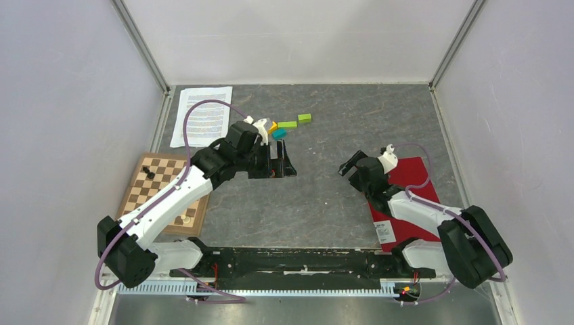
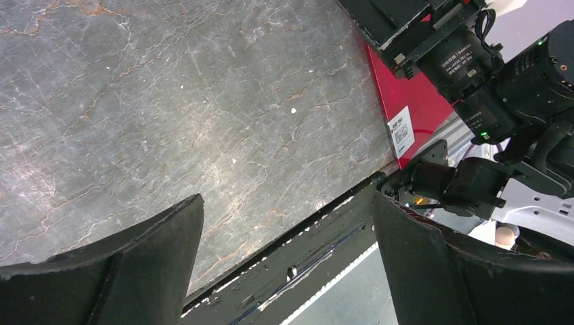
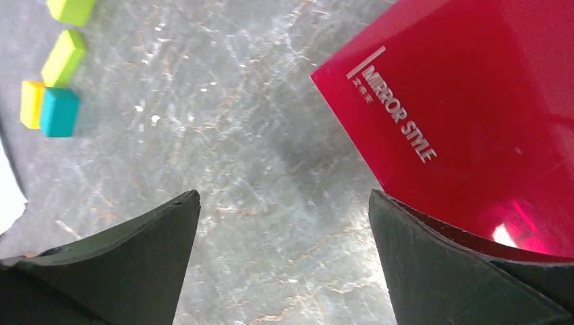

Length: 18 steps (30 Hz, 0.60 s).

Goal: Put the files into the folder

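Observation:
The files (image 1: 205, 115), white printed sheets, lie flat at the table's far left corner. The folder (image 1: 414, 172) is crimson and lies closed on the right, with a white label (image 1: 384, 232) near its front edge; my right arm covers part of it. My right gripper (image 1: 348, 167) hovers open just off the folder's far left corner. In the right wrist view that gripper (image 3: 284, 196) frames bare table, with the folder (image 3: 474, 101) beside its right finger. My left gripper (image 1: 276, 168) stands open over mid-table, empty. The left wrist view shows this gripper (image 2: 288, 200) and the folder (image 2: 413, 101).
A wooden chessboard (image 1: 162, 193) with a few pieces lies at the left, under my left arm. Green blocks (image 1: 288, 124), a teal block (image 1: 279, 134) and a yellow block (image 3: 30, 103) sit at the far middle. Pale walls close in the table on three sides.

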Motion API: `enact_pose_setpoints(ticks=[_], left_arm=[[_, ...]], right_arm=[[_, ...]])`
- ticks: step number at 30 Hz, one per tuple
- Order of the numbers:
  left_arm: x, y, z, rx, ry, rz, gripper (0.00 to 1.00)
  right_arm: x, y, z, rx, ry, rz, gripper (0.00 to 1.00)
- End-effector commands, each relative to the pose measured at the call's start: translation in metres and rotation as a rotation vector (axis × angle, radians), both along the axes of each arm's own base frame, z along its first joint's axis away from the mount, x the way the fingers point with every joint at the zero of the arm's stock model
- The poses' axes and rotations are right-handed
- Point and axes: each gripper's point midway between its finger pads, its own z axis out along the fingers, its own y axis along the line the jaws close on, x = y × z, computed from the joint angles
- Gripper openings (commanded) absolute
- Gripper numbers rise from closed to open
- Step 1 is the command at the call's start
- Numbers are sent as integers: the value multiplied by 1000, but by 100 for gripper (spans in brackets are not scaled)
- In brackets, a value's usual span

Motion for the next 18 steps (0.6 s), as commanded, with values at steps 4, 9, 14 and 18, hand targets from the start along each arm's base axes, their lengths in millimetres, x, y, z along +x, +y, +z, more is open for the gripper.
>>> enact_pose_setpoints(ticks=[4,9,14,18], left_arm=[[6,0,3,-10,-42,1,100],[6,-4,5,-26,-45,-12,100],[6,-5,3,-25,-44,-23,100],[5,-7,1,-35,-39,-32,100]], right_arm=[[-19,-71,22,-273,80,-192,98],[-48,-112,8,-282,155,-267,98],[-78,-137,-3,-306,177,-321,98],[-100,-151,-16,-321,227,-373,98]])
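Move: The red folder's middle lies about 12 cm back and 17 cm to the right of the right hand, some 4 cm below; the hand hangs just off the folder's left edge, near its far corner. The teal block is about 16 cm ahead and 28 cm to the left of this hand, the small green block roughly 24 cm ahead and 17 cm left. From the left hand, the folder is about 44 cm right, 5 cm back and 20 cm below. The right hand swings back to its right, from bare table beside the folder's left edge to over the folder, some 13 cm right and, mostly in the later half, about 7 cm back towards the base, rising about 2 cm on the way and sinking again to its starting height. It turns almost 20 degrees clockwise and rolls about 15 degrees with its left side dipping, the fingers staying wide open; whether they touch the folder can't be seen. ##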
